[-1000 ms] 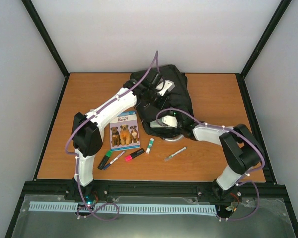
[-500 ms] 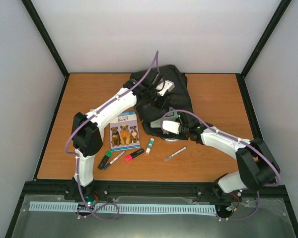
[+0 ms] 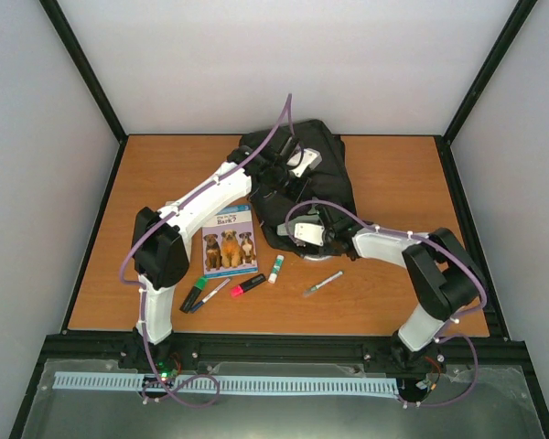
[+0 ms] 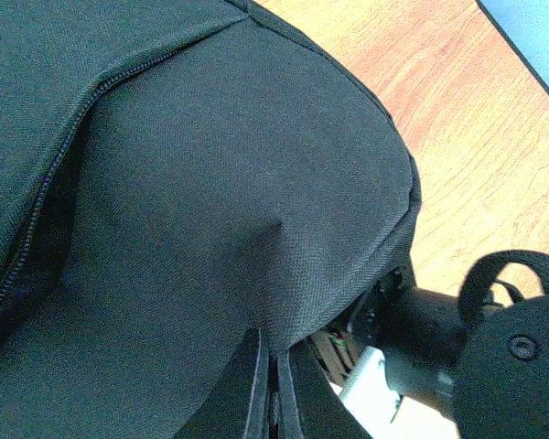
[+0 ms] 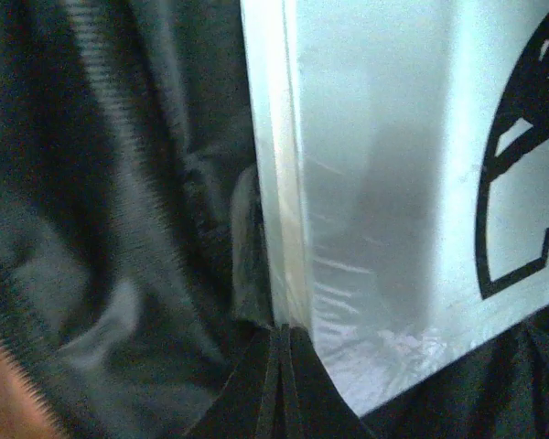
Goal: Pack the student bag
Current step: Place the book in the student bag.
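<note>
The student bag (image 3: pixel 320 174), a black fabric backpack, lies at the back middle of the table. My left gripper (image 3: pixel 282 186) sits on top of it. In the left wrist view the gripper (image 4: pixel 273 384) is shut on a pinch of the bag's cloth (image 4: pixel 210 165), which rises to a peak at the fingertips. My right gripper (image 3: pixel 296 229) is at the bag's near edge. In the right wrist view it (image 5: pixel 279 334) is shut, tips against the lower edge of a flat white item with a black mark (image 5: pixel 384 183), with dark bag lining (image 5: pixel 119 183) all around.
On the wood left of and below the bag lie a dog-cover book (image 3: pixel 229 240), a green-capped marker (image 3: pixel 194 294), a thin pen (image 3: pixel 215 293), a red marker (image 3: pixel 248 285), a white and green stick (image 3: pixel 276 268) and a grey pen (image 3: pixel 322 283).
The right arm's elbow swung out to the right and came back, with its gripper staying at the bag's near edge and its jaws closing. The left arm has not moved.
</note>
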Motion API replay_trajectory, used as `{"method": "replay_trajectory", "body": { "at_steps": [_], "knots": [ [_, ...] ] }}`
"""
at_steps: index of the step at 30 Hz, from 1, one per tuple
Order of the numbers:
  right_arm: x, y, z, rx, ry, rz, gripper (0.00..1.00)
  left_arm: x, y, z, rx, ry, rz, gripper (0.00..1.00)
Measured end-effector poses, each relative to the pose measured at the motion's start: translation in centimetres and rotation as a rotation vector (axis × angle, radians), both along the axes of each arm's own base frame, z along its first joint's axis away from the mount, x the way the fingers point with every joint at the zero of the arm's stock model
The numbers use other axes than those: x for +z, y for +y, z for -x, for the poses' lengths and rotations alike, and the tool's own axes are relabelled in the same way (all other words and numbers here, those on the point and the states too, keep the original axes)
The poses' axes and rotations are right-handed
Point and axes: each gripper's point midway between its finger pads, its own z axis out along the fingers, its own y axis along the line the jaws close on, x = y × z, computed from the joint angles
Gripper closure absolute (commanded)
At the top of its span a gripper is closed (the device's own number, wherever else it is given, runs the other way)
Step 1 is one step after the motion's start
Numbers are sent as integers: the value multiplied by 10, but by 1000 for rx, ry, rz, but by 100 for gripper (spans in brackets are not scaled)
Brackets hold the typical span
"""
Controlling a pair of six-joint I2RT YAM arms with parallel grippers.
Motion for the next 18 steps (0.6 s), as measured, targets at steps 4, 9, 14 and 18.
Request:
{"method": "replay_trajectory", "body": {
  "at_steps": [4, 9, 14, 18],
  "knots": [
    [-4, 2, -23, -22, -59, 35, 97, 0, -1, 1, -3, 1, 2, 99],
    [-5, 3, -48, -47, -146, 73, 97, -1, -2, 2, -10, -4, -4, 99],
    [-4, 2, -68, -60, -229, 114, 97, -1, -2, 2, -15, -12, -9, 99],
    [-3, 1, -82, -77, -274, 132, 97, -2, -1, -1, -8, -30, -22, 99]
  ]
}}
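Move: The book lies flat, part-way into the bag's mouth. Its near right corner is at my shut right fingers, so its middle is about 8 cm ahead and 6 cm left, roughly level. The bag's middle is some 9 cm ahead and 6 cm left, the glue stick about 12 cm back and 13 cm left, the silver pen some 16 cm back and 2 cm left. From my left hand the book's middle is about 18 cm below and 4 cm ahead, hardly to either side. I drive my right hand forward about 8 cm, low and nearly level, pushing the book's near edge close to its right corner with shut fingertips, deeper into the bag's mouth and under the raised flap. As I reach in, the wrist swings some 15 to 20 degrees so the fingers point more forward. My left hand stays up, still pinching the flap to hold the bag open. ##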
